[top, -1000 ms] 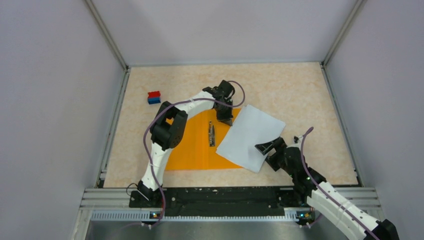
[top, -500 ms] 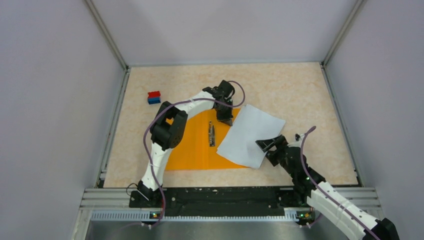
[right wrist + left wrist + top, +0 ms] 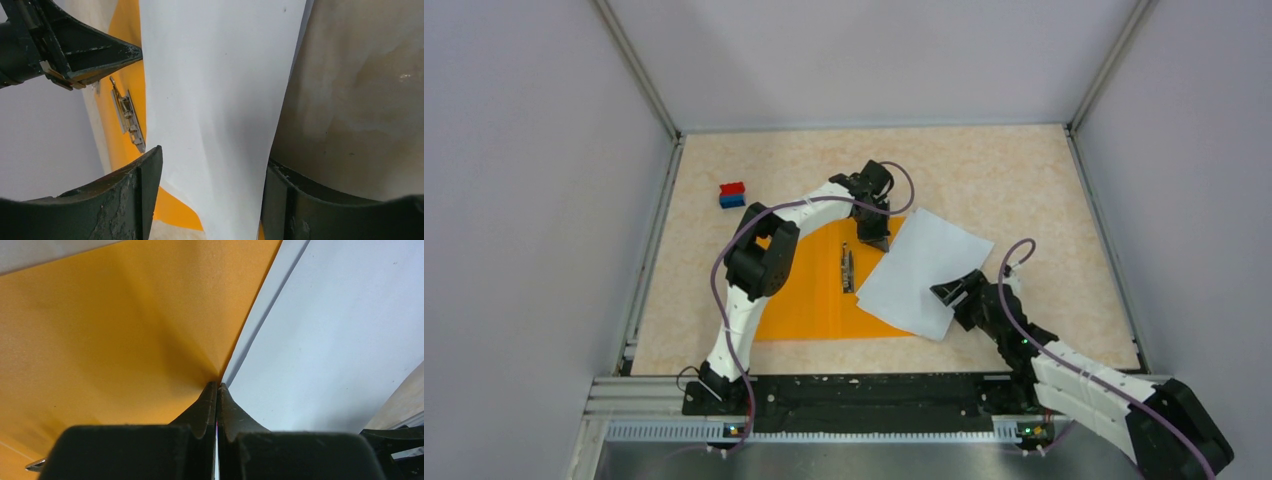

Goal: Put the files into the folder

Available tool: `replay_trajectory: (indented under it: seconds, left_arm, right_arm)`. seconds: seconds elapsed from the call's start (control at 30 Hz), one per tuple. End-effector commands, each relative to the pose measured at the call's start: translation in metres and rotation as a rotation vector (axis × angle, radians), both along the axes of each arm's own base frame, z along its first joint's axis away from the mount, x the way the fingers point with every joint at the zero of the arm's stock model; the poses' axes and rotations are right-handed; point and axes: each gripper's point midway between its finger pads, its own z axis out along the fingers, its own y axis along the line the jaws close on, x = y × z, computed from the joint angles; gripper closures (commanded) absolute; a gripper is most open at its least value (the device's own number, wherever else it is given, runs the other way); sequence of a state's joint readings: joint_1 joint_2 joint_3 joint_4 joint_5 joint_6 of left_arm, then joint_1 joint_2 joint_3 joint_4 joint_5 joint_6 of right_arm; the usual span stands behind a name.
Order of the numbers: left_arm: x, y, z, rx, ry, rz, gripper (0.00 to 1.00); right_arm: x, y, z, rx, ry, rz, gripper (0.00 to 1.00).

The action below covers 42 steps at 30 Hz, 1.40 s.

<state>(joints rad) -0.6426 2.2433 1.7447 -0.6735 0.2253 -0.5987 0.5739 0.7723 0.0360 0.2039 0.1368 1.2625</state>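
Note:
The orange folder [image 3: 809, 290] lies open on the table, its metal clip [image 3: 848, 268] in the middle. The white files [image 3: 924, 268] lie askew, half on the folder's right side and half on the table. My left gripper [image 3: 876, 238] is shut on the folder's right half, partway along the files' left edge; in the left wrist view the orange folder [image 3: 115, 330] lies flat, with shadows running to the closed tips of the left gripper [image 3: 218, 386]. My right gripper [image 3: 951, 292] stands open astride the files' near right edge. The files [image 3: 220, 100] run between its fingers [image 3: 147, 175].
A small red-and-blue block [image 3: 732, 194] sits at the far left of the table. Grey walls close in the left, right and far sides. A metal rail [image 3: 874, 390] with the arm bases runs along the near edge.
My right gripper is still at the files' near right edge and its jaws have narrowed. The files have shifted slightly left. The left arm has not moved.

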Motion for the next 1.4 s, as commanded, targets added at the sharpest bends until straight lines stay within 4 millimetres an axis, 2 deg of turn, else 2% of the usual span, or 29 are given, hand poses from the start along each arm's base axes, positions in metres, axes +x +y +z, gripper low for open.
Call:
replay_trajectory:
  seconds: [0.0,0.17,0.3,0.5,0.6,0.67,0.7,0.83,0.9,1.0,1.13,1.27,1.37]
  left_arm:
    - [-0.035,0.026,-0.062,0.164,0.121,-0.042,1.00]
    - [-0.035,0.025,-0.059,0.157,0.119,-0.048,1.00]
    - [-0.035,0.022,-0.057,0.144,0.121,-0.053,1.00]
    - [-0.032,0.021,-0.048,0.126,0.110,-0.052,1.00]
    - [-0.023,0.022,-0.034,0.103,0.089,-0.042,1.00]
    - [-0.013,0.025,-0.019,0.083,0.060,-0.028,0.95]
    - [-0.009,0.026,-0.010,0.071,0.043,-0.026,0.92]
    - [0.007,0.037,0.024,0.032,-0.002,-0.010,0.75]
    - [0.011,0.045,0.041,0.029,-0.037,-0.001,0.67]
    - [0.009,0.058,0.059,0.027,-0.077,0.025,0.59]
    - [-0.001,0.079,0.074,0.044,-0.129,0.081,0.52]
    - [-0.014,0.112,0.067,0.111,-0.149,0.172,0.52]
    - [-0.025,0.140,0.056,0.177,-0.168,0.248,0.56]
  right_arm:
    - [0.015,0.004,0.016,-0.039,-0.066,0.004,0.37]
    - [0.023,0.006,0.020,-0.077,-0.093,0.018,0.43]
    - [0.024,0.013,0.016,-0.098,-0.080,0.061,0.59]
    - [0.026,0.008,0.018,-0.129,-0.076,0.049,0.61]
    - [0.028,0.005,0.024,-0.186,-0.056,0.055,0.81]
    - [0.031,0.004,0.033,-0.231,-0.054,0.065,0.96]
    - [0.032,0.003,0.036,-0.252,-0.056,0.075,1.00]
    - [0.038,0.009,0.054,-0.285,-0.104,0.176,1.00]
    - [0.039,0.013,0.054,-0.288,-0.103,0.247,1.00]
    - [0.038,0.023,0.055,-0.277,-0.108,0.365,1.00]
    - [0.035,0.040,0.049,-0.256,-0.081,0.487,1.00]
    - [0.034,0.048,0.045,-0.216,-0.054,0.541,1.00]
    - [0.035,0.052,0.047,-0.215,-0.057,0.569,1.00]
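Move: The loose white files reach into the right hand's open fingers, their right edge beside one finger; their middle lies about 8 cm ahead, 5 cm left and 2 cm below this hand. The metal fastener is some 8 cm ahead of the right hand and 22 cm to its left. The left hand is shut on the files' left edge, their middle about 9 cm to its right and 5 cm back; the fastener is 8 cm to its left and 5 cm back. Easing slightly forward, the right hand shuts on the files' right edge, lifts it some 5 cm, then sinks again, sliding left and back while turning about 30 degrees counter-clockwise to swing the sheets square. Midway the left hand opens, lets go of their left edge and leaves leftward by about 11 cm, rising 6 cm, to over the fastener. ##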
